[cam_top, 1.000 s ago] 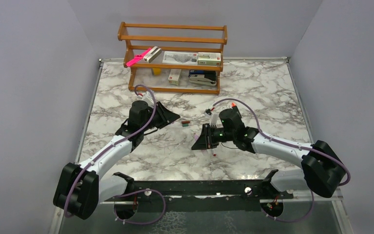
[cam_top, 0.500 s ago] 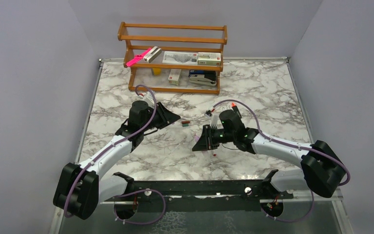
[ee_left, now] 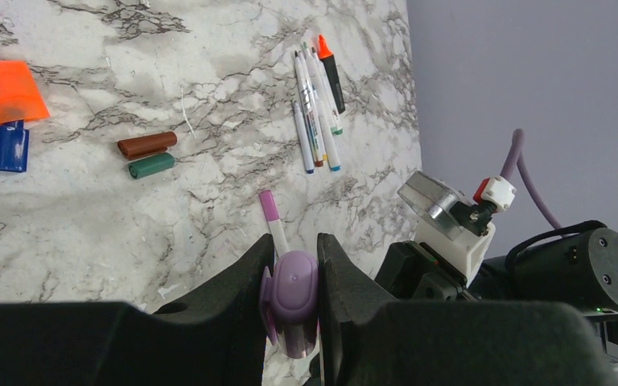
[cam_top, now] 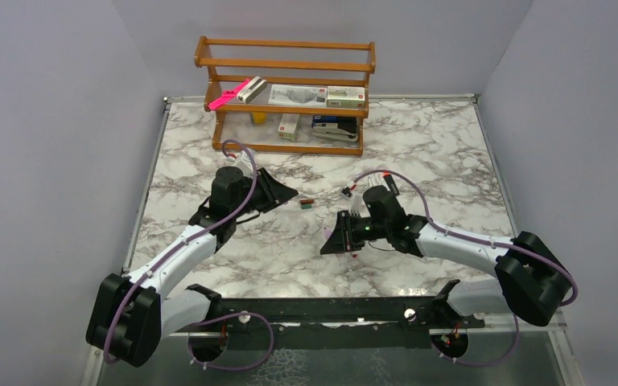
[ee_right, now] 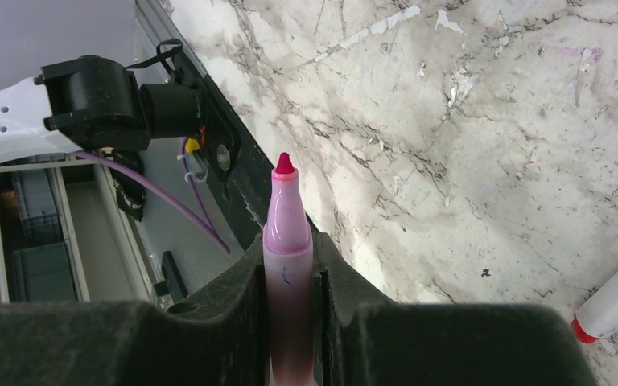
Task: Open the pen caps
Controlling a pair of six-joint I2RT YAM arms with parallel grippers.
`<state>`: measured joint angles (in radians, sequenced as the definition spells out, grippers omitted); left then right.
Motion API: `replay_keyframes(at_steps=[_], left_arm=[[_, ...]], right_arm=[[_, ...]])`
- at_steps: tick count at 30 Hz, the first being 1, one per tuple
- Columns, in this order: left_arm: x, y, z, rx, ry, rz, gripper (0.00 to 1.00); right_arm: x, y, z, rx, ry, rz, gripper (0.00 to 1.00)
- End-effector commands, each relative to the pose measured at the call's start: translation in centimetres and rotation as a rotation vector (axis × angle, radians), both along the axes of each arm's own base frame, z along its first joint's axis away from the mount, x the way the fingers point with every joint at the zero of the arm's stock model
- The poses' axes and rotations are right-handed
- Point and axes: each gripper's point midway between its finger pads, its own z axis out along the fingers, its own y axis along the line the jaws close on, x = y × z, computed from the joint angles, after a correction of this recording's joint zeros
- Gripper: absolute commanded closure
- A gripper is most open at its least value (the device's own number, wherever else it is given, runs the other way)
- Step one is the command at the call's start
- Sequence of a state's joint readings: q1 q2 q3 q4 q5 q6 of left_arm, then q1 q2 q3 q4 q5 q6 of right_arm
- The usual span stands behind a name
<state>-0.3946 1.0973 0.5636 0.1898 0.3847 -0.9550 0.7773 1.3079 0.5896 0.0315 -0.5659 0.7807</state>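
My left gripper (ee_left: 295, 243) is shut on a lilac pen cap (ee_left: 291, 291), which sits alone between the fingers. A white pen with a pink end (ee_left: 273, 221) shows just beyond it. My right gripper (ee_right: 288, 256) is shut on an uncapped pink marker (ee_right: 285, 205), its tip pointing up. Loose caps lie on the marble: orange (ee_left: 4, 90), blue (ee_left: 10, 146), dark red (ee_left: 146, 144) and green (ee_left: 151, 166). In the top view the left gripper (cam_top: 287, 194) and the right gripper (cam_top: 332, 240) are apart, with small caps (cam_top: 308, 203) between them.
A row of slim white pens (ee_left: 315, 121) and a black highlighter with an orange tip (ee_left: 331, 71) lie together on the marble. Another white pen with a red end (ee_right: 615, 307) lies by the right gripper. A wooden shelf (cam_top: 286, 64) with boxes stands at the back.
The right arm has shifted slightly toward the near edge with the marker. The left arm has held still with the cap.
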Motion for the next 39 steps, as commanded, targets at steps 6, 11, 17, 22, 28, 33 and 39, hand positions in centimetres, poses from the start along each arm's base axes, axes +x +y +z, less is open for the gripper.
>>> replay_keyframes(at_steps=[6,11,17,22,28,33,39], left_arm=[[-0.6,0.0,-0.2,-0.014,0.005,-0.015,1.00],[-0.6,0.0,-0.3,-0.019,0.008,-0.016,1.00],[-0.6,0.0,-0.2,-0.019,0.005,-0.017,1.00],[-0.7,0.0,-0.3,-0.020,0.006,-0.016,1.00],[-0.8,0.0,-0.6,-0.018,0.009,-0.018,1.00],[-0.7,-0.3,-0.5,-0.007,0.018,-0.040,1.00],[-1.5,0.2,-0.7,-0.018,0.018,-0.021,1.00]], right_arm=[[-0.1,0.1,0.8,0.044,-0.022,-0.003,0.99],[-0.1,0.1,0.6,0.044,-0.016,-0.003,0.99],[0.0,0.3,0.6,0.046,-0.013,0.001,0.99],[0.0,0.3,0.6,0.046,-0.014,-0.001,0.99],[1.8,0.8,1.5,0.009,-0.074,-0.019,0.99],[4.2,1.8,2.4,-0.063,-0.114,0.015,0.99],[9.8,0.5,3.3,-0.183,-0.226,-0.071,0.99]])
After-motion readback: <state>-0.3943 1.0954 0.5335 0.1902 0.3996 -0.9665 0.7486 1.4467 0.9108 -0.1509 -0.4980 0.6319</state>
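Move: Lying about 27 cm ahead, 13 cm to the right and 9 cm below the right hand, which holds the uncapped pink pen, is the pile of uncapped pens. From the same hand, the magenta-capped pen is some 10 cm ahead and 5 cm right, the brown and green caps about 22 cm ahead and 8 cm left. Those two caps lie roughly 9 cm ahead, 3 cm right and 17 cm below the left hand, the blue cap about 9 cm ahead and 5 cm left. Carrying the uncapped pink pen, the right hand sets off late, after nearly holding still: about 6 cm forward, rising some 4 cm and drifting left as it comes closer to the left hand, wrist tilting up by roughly 10 degrees. Its grip stays closed. The left hand keeps pinching the pink cap and only sinks about 1 cm. ##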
